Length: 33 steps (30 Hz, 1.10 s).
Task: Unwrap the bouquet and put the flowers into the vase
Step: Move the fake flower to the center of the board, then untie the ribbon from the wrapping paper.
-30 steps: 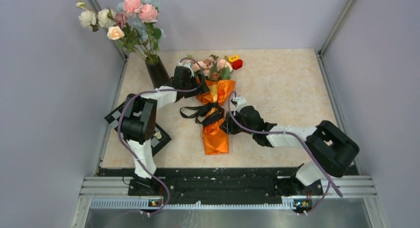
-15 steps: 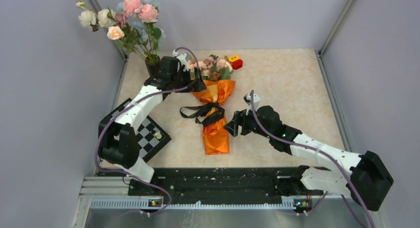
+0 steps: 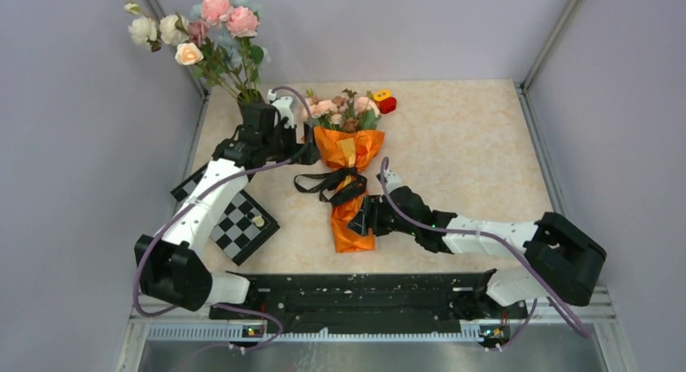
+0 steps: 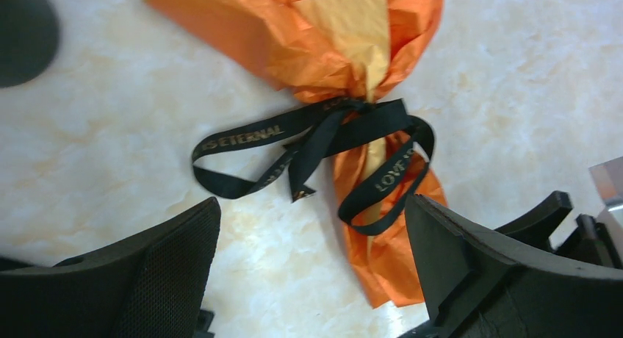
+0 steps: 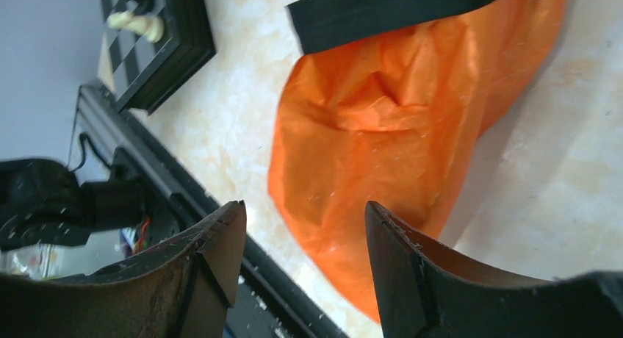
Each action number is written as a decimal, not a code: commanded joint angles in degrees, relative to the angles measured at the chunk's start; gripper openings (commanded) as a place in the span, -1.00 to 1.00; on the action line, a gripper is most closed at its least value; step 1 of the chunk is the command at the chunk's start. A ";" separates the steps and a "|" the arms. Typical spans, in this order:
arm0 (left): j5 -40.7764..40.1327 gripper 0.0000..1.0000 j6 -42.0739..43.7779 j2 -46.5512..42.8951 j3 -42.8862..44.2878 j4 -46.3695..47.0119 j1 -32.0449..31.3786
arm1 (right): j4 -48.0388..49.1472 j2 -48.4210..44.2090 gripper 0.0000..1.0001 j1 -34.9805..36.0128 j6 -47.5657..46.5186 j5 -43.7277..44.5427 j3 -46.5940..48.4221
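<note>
The bouquet point(image 3: 349, 158) lies on the table, its orange paper cone point(image 4: 334, 37) pointing toward me with the black ribbon point(image 4: 316, 143) tied round its waist. The pink and peach flowers point(image 3: 343, 112) stick out at the far end. The black vase point(image 3: 247, 105) stands at the back left, mostly hidden behind my left wrist, with a tall flower bunch in it. My left gripper point(image 3: 308, 152) hangs open above the table, left of the cone's wide end. My right gripper point(image 3: 362, 218) is open beside the cone's narrow end point(image 5: 382, 117), nothing between its fingers.
A small chessboard point(image 3: 239, 222) lies at the left near my left arm. Small yellow and red things point(image 3: 385, 102) sit behind the bouquet. The tall white-and-pink bunch point(image 3: 206, 28) rises over the back left corner. The black base rail point(image 3: 364, 287) runs along the front.
My left gripper has drawn back left from the bouquet's top toward the vase. My right gripper let go of the bouquet's middle, swung away, and now sits open at the narrow end.
</note>
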 commanded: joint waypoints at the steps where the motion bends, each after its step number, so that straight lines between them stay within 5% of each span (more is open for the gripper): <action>1: -10.00 0.97 3.43 -3.93 -3.04 0.41 0.30 | 7.06 4.32 0.21 0.39 3.12 6.43 4.66; 22: -8.30 0.97 3.72 -6.47 -4.08 1.49 0.30 | 16.29 20.74 0.01 0.32 4.63 17.83 14.98; 28: -9.06 0.97 4.00 -6.50 -4.12 1.40 0.30 | 16.42 20.62 -0.55 0.16 3.98 19.29 15.42; 33: -9.13 0.97 4.00 -6.72 -4.15 1.38 0.28 | 16.30 17.08 -0.80 -0.48 3.81 20.91 13.90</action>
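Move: Some 10 cm ahead of the right hand and 5 cm to its left, at about its own height, is the near end of the black ribbon's standing loop. The ribbon knot is about 18 cm ahead and 2 cm left, slightly lower; the flat side loop lies 16 cm ahead, 15 cm left. The orange wrapper's tail is right underneath, roughly 6 cm down. From the left hand, that near loop lies about 11 cm back, 7 cm right and 13 cm below. Sweeping forward about 10 cm and some 5 cm left, nearly level over the wrapper's tail, the right hand turns clockwise nearly 20 degrees and brings its half-open fingertips to the ribbon's near loop, slows there and closes to pinch its edge. Meanwhile the empty left hand, wide open, shifts about 3 cm left, away from the bouquet, and then waits. ##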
